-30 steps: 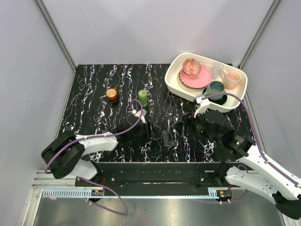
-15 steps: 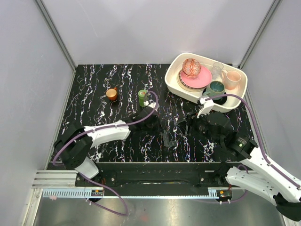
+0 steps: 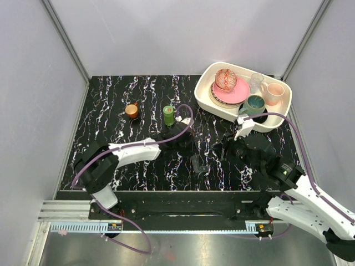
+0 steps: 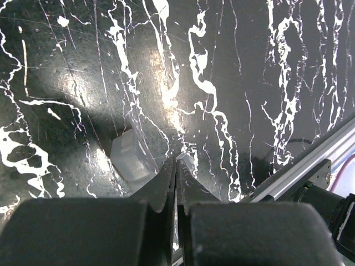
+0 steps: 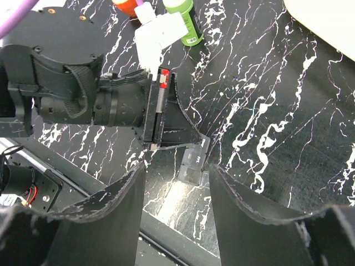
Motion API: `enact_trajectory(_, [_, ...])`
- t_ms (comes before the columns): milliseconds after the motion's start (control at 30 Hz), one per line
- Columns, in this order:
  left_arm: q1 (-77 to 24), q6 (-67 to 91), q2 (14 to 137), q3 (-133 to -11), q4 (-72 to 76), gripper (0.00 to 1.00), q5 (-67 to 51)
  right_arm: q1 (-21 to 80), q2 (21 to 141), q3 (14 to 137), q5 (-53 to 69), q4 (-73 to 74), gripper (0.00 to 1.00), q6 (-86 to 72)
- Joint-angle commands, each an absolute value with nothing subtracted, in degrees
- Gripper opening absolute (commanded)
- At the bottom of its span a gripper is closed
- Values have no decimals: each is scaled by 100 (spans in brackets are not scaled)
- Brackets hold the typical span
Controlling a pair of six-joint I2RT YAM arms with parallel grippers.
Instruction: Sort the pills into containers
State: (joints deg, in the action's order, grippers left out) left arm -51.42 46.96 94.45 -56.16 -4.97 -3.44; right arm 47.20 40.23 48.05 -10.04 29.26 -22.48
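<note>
The containers are a small dark translucent pill box (image 3: 198,163) lying on the black marbled table, also seen from the right wrist (image 5: 192,162) and the left wrist (image 4: 133,158). My left gripper (image 3: 189,149) is shut, and its fingertips (image 4: 176,162) touch the box's far end. I cannot tell whether a thin lid edge is pinched between them. My right gripper (image 5: 176,172) stands open well above and to the right of the box, with nothing between its fingers. No pills show in any view.
A green bottle (image 3: 168,115) and a small orange cup (image 3: 132,110) stand behind the left arm. A white tray (image 3: 201,94) with plates, bowls and cups sits at the back right. The table's metal front rail (image 4: 310,166) runs close to the box.
The left arm has swung right and forward to the pill box, and its jaws have gone from open to shut. The right gripper has narrowed a little.
</note>
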Motion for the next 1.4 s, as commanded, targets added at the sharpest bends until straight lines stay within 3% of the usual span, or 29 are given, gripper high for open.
enact_trajectory(0, [-5168, 4641, 9755, -5958, -378, 0, -475, 4693, 3920, 4764, -1186, 2891, 54, -2180])
enact_trajectory(367, [-5168, 4649, 9774, -5731, -387, 0, -431, 4693, 3981, 4746, -1230, 2874, 51, -2162])
enact_trajectory(867, [-5177, 5080, 8851, -3965, 1028, 0, -457, 4685, 4078, 4729, -1204, 2839, 51, -2180])
enact_trajectory(1133, [-5177, 4852, 8175, -4174, 274, 0, -44, 4693, 4122, 4737, -1046, 2804, 51, -2083])
enact_trajectory(1200, [-5168, 4790, 7956, -4297, 54, 0, 192, 4693, 4218, 4702, -748, 2812, 47, -2022])
enact_trajectory(1333, [-5177, 4816, 7446, -4263, -552, 0, 597, 4693, 4745, 4606, 121, 2839, 18, -2047])
enact_trajectory(1367, [-5168, 4825, 7331, -4219, -649, 0, 702, 4693, 4920, 4571, 419, 2830, 2, -2135])
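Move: The left gripper, fingers shut, hovers just over the far end of the pill container; the container's middle is about 2 cm back, 2 cm to the right and 6 cm below. From this hand, the green bottle stands some 20 cm ahead and 11 cm left, the orange mug about 23 cm ahead and 27 cm left. From the right hand, the container lies roughly 3 cm ahead, 7 cm left and 22 cm down. Lower the shut left fingertips about 3.5 cm onto the container's far end, then sweep back and left some 4 cm each way while sinking a little more, to swing that end round; lift about 6 cm. Hold the right hand nearly still above, then late on sink it slightly and draw its half-open fingers together. ##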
